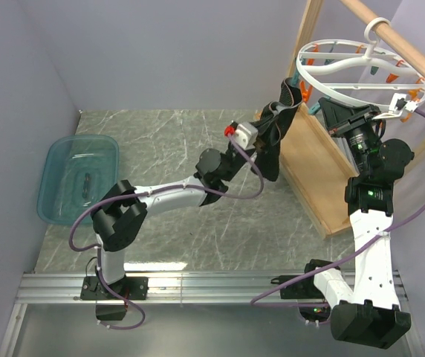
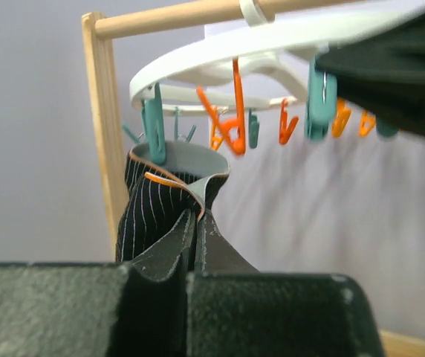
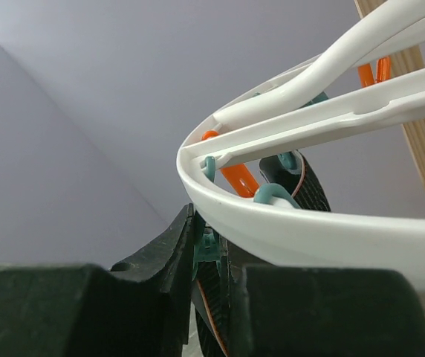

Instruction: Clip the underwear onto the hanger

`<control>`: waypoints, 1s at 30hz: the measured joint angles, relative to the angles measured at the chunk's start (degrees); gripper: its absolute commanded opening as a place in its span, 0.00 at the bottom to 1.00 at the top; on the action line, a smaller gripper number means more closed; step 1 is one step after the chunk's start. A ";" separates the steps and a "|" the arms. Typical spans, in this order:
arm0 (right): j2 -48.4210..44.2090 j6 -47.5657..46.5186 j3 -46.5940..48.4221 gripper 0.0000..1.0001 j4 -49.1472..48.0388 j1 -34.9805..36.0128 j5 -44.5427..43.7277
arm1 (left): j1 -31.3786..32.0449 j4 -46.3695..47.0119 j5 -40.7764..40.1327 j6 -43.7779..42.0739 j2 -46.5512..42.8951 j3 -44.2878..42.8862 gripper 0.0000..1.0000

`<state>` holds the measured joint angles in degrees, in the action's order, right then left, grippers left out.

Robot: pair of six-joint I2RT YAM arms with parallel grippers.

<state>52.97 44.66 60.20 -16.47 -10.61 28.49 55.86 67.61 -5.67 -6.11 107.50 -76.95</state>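
Note:
The white round hanger [image 1: 355, 69] hangs by its hook from a wooden rod, with orange and teal clothespins under its ring. My left gripper [image 1: 273, 121] is shut on the black pinstriped underwear [image 1: 278, 145] and holds it up just below the ring's left edge. In the left wrist view the underwear's [image 2: 157, 216] grey waistband touches a teal clothespin [image 2: 153, 134] under the hanger [image 2: 220, 63]. My right gripper [image 1: 325, 111] is under the ring; in the right wrist view it [image 3: 209, 238] is shut on a teal clothespin [image 3: 211, 251] beneath the hanger [image 3: 294, 223], with underwear fabric [image 3: 313, 186] behind it.
The wooden rack has an upright post [image 1: 310, 41], a top rod [image 1: 402, 46] and a slanted base board [image 1: 313, 167] on the marble-patterned table. A translucent teal bin [image 1: 79, 178] sits at the far left with a small dark item inside. Grey walls close in at the back and left.

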 measured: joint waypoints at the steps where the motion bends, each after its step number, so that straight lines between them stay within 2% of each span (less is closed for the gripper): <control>1: 0.00 -0.31 -0.13 0.00 -0.07 0.00 0.02 | 0.00 -1.44 -0.15 0.90 0.24 -1.75 0.00; 8: 0.00 -2.93 -1.84 0.00 -0.63 0.28 -0.24 | 0.57 -16.31 -7.02 9.33 3.19 -18.99 0.00; 15: 0.02 -5.38 -2.80 0.00 -1.77 0.63 -0.63 | 2.86 -38.32 -15.32 20.74 7.93 -36.96 0.00; 22: 0.09 -7.26 -3.58 0.00 -3.28 1.68 -1.57 | 4.44 -53.72 -22.53 28.74 10.97 -44.92 0.00; 30: 0.09 -13.07 -3.58 0.00 -3.65 4.11 -3.21 | 5.27 -60.59 -25.42 33.22 12.57 -48.26 0.00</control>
<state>53.06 31.59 56.62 -20.12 -6.50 25.28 61.12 7.03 -31.09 27.11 120.07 -125.21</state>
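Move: The left hand already pinches the loose waistband corner of the underwear; the teal clip it is bound for, gripped by the right fingers, is about 11 cm to its right, roughly level in reach and some 5 cm higher. From the left hand, an orange clip hangs about 5 cm ahead, 8 right and 7 up, and the left clip with the other corner some 9 ahead, 6 right and 9 up. From the right hand the loose corner is about 11 cm left and 5 lower. Keeping its pinch on the corner, the left hand swings up about 7 cm while starting to the right and forward, then sinks back some 4 cm as it goes on right towards the teal clip, the wrist tipping about 40 degrees so that the upward-pointing fingers come nearly level. The right hand keeps its squeeze on the teal clip on the hanger rim, easing down by nearly 2 cm and rolling slightly, its left side dropping. ##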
